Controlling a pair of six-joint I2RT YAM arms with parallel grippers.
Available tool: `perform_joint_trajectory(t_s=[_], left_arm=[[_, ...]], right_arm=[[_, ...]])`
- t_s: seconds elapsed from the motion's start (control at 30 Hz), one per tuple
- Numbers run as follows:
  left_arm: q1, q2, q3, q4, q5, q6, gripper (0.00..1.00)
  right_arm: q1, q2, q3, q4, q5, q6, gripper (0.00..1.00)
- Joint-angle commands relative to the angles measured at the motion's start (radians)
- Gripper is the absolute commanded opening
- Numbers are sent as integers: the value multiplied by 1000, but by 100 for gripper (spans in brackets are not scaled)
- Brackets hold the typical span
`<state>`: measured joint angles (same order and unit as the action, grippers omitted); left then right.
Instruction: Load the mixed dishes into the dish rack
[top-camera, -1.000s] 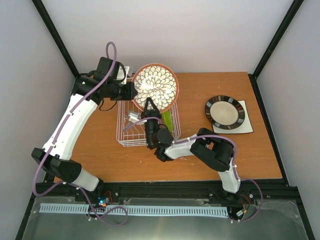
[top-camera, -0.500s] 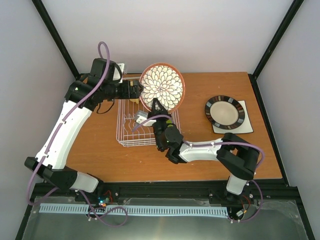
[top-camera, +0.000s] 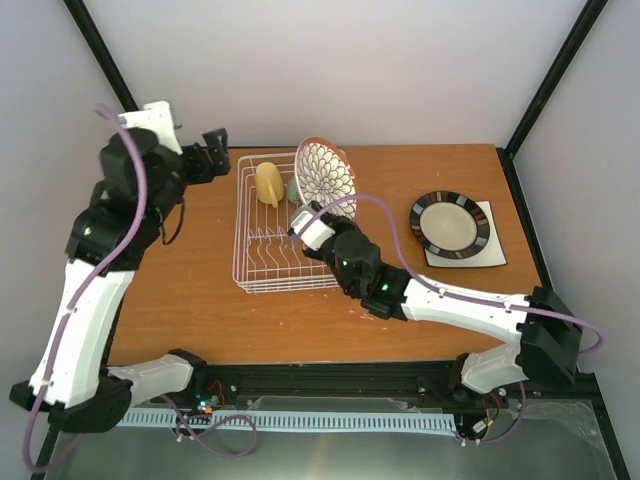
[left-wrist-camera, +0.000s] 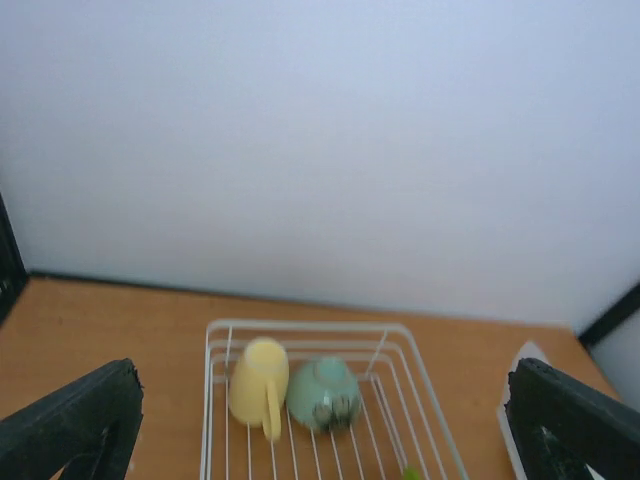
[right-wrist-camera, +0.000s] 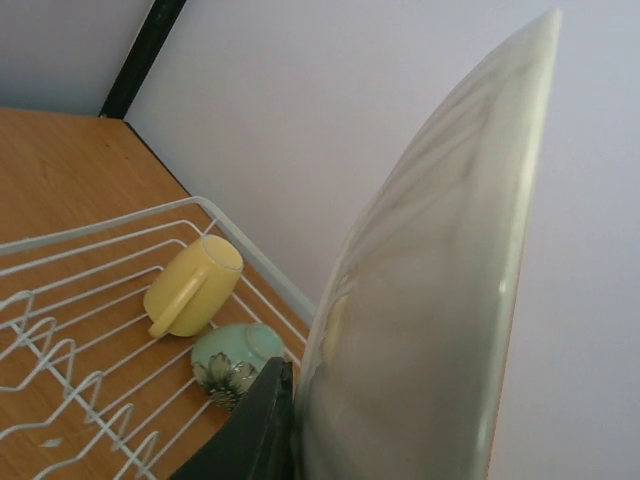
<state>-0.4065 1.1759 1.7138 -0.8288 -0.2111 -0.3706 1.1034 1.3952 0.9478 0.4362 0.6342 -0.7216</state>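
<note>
My right gripper (top-camera: 319, 208) is shut on the lower rim of the petal-patterned red-rimmed plate (top-camera: 326, 177), which stands on edge over the far right part of the dish rack (top-camera: 262, 272). In the right wrist view the plate's pale back (right-wrist-camera: 430, 280) fills much of the frame's right half, with one dark finger (right-wrist-camera: 250, 425) against it. The yellow cup (top-camera: 268, 184) and the pale mint bowl (left-wrist-camera: 324, 394) lie at the rack's far end. My left gripper (top-camera: 213, 150) is open and empty, off the rack's far left corner. The dark-rimmed cream plate (top-camera: 450, 224) sits on the square white plate (top-camera: 489, 258) at the right.
The right forearm (top-camera: 450, 300) stretches across the table in front of the rack. Black frame posts (top-camera: 545, 90) stand at the far corners, with white walls behind. A green sliver (left-wrist-camera: 410, 473) shows low in the rack in the left wrist view.
My left gripper opened, let go of the petal plate and drew back up and to the left. The right gripper kept the plate and turned it on edge over the rack.
</note>
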Motion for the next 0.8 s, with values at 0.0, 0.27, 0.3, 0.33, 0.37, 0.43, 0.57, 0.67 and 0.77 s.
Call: perform_joint_trajectory(t_s=[0.0, 0.27, 0.3, 0.33, 0.37, 0.43, 0.57, 0.67, 0.77], left_arm=[[2, -55, 3, 134, -182, 57, 100], [20, -93, -112, 160, -281, 88, 100], [41, -100, -133, 165, -263, 83, 100], [67, -106, -154, 172, -231, 82, 100], [98, -110, -172, 175, -200, 80, 100], [165, -116, -205, 175, -131, 73, 100], [295, -116, -266, 186, 39, 59, 100], [340, -117, -304, 196, 92, 54, 100], [353, -128, -331, 217, 90, 58, 100]], right_arm=[[-36, -66, 97, -115, -89, 232, 3], [-186, -86, 248, -403, -506, 658, 3], [-209, -83, 264, -427, -563, 702, 3], [-228, -84, 275, -439, -596, 746, 3], [-245, -86, 285, -452, -632, 778, 3], [-271, -94, 298, -463, -689, 835, 3], [-306, -96, 328, -489, -761, 944, 3], [-315, -93, 327, -483, -770, 1041, 3], [-315, -97, 300, -446, -765, 1139, 3]])
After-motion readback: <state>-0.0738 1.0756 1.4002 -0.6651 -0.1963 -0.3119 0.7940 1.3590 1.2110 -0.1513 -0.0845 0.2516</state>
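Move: The rack slot for the held patterned plate lies about 22 cm below the right hand, some 3 cm ahead and 1 cm right. The green plate stands just right of that slot, 3 cm ahead of the hand and 4 cm to its right; the green bowl is 15 cm ahead and 5 cm left, the yellow mug 16 cm ahead and 10 cm left. From the left hand the slot is about level ahead, 17 cm right, 37 cm below. The patterned plate, still pinched at its edge, is swung round over the rack as the right wrist turns roughly 60 degrees, left side rising and fingers tipping down and towards the left; that hand itself shifts just 2 cm forward, height kept. The open left hand first rises about 5 cm and backs slightly, then sinks past its starting height, going some 10 cm left, away from the rack, and turning counter-clockwise. ##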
